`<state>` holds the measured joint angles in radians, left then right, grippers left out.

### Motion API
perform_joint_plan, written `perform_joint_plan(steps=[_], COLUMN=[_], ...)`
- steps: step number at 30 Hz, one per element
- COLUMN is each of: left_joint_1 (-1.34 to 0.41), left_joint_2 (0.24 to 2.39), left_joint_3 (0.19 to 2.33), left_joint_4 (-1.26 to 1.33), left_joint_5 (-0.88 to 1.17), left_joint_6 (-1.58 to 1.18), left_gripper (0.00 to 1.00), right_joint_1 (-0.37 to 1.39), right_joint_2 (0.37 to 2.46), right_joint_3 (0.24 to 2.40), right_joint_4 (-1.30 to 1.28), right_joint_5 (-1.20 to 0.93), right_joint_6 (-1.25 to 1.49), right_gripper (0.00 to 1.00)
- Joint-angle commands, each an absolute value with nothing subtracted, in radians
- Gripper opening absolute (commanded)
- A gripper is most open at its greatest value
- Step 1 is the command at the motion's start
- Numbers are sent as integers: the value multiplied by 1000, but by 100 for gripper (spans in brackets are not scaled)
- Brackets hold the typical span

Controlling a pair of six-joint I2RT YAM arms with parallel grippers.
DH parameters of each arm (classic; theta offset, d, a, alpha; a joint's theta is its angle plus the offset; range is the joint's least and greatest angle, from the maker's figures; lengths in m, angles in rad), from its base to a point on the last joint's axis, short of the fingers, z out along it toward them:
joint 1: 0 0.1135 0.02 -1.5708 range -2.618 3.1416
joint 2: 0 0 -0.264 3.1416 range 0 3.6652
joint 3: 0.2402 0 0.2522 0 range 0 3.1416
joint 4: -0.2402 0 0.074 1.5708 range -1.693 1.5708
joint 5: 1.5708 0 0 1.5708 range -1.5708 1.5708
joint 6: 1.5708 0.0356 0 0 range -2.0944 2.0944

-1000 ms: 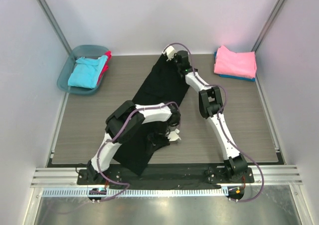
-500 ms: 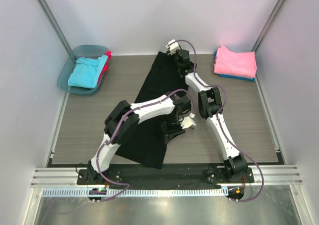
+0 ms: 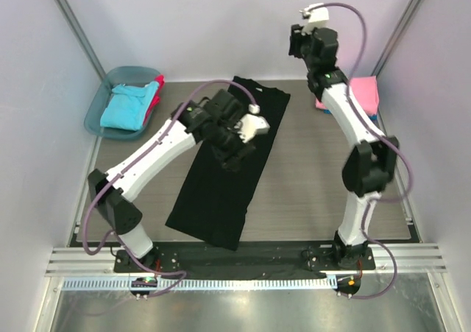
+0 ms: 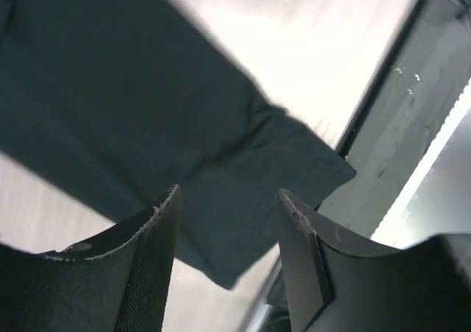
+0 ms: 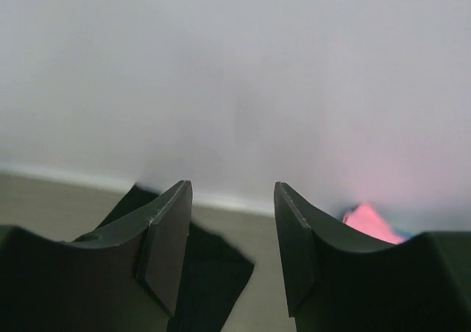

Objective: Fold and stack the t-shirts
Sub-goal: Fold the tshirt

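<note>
The large black t-shirt (image 3: 224, 170) lies flat as a long narrow strip, running from the back of the table to its front edge. My left gripper (image 3: 232, 154) hovers above the strip's middle, open, with nothing between its fingers. In the left wrist view the black t-shirt (image 4: 147, 111) lies below the left gripper (image 4: 228, 199). My right gripper (image 3: 298, 43) is raised high near the back wall, open and empty. The right wrist view shows the right gripper (image 5: 232, 192) with the black shirt's far corner (image 5: 213, 273) below. A pink t-shirt (image 3: 364, 93) lies folded on a blue one (image 3: 375, 116) at the back right.
A translucent teal tub (image 3: 99, 115) at the back left holds a turquoise t-shirt (image 3: 129, 105) and a red one (image 3: 155, 96). The right arm's forearm (image 3: 353, 122) crosses in front of the pink stack. A metal rail (image 3: 243, 262) runs along the table's near edge.
Both grippers have opened and let go of the black t-shirt, which now lies straight and flat. The right arm rose toward the back wall; the left gripper lifted over the shirt's middle.
</note>
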<state>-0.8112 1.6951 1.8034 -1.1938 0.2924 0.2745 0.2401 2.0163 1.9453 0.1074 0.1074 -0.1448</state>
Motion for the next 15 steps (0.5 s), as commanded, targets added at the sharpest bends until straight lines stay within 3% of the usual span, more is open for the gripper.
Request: perform_joint_plan(steps=[1,7,15], left_joint_1=[-642,-350,-215], left_joint_2=[1678,1637,1664], left_joint_3=[1704,1542,1359], left_joint_4=[-1171,-1040,-999], left_joint_5=[385,489,541], left_joint_6=[148,-47,-46], left_gripper=[55,56,53], right_joint_1=[259,261,259], right_joint_2=[1837,1583,1690], right_joint_3=[1673,1196,1132], right_joint_4=[-132,-138,-106], right_joint_5=[14,-268,-325], right_joint_6=[137,388,465], right_gripper=[55,56,56])
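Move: The left hand hangs over the black t-shirt: its middle lies roughly 9 cm ahead, 3 cm to the left and 22 cm below, and the tub with the blue cloth about 36 cm ahead and 37 cm left. From the right hand, high beyond the table's far edge, the black t-shirt's middle is some 30 cm back, 17 cm left and 36 cm below; the pink t-shirt lies about 4 cm ahead and 23 cm right. Pull the right gripper back about 20 cm, first level and then dropping steeply some 25 cm towards the black t-shirt's right long edge, tipping its fingers from level to steeply downward. Meanwhile swing the left gripper left, sinking and easing forward, to above the left long edge, turning it counter-clockwise with some tilt. Keep both grippers half open and clear of the cloth. ##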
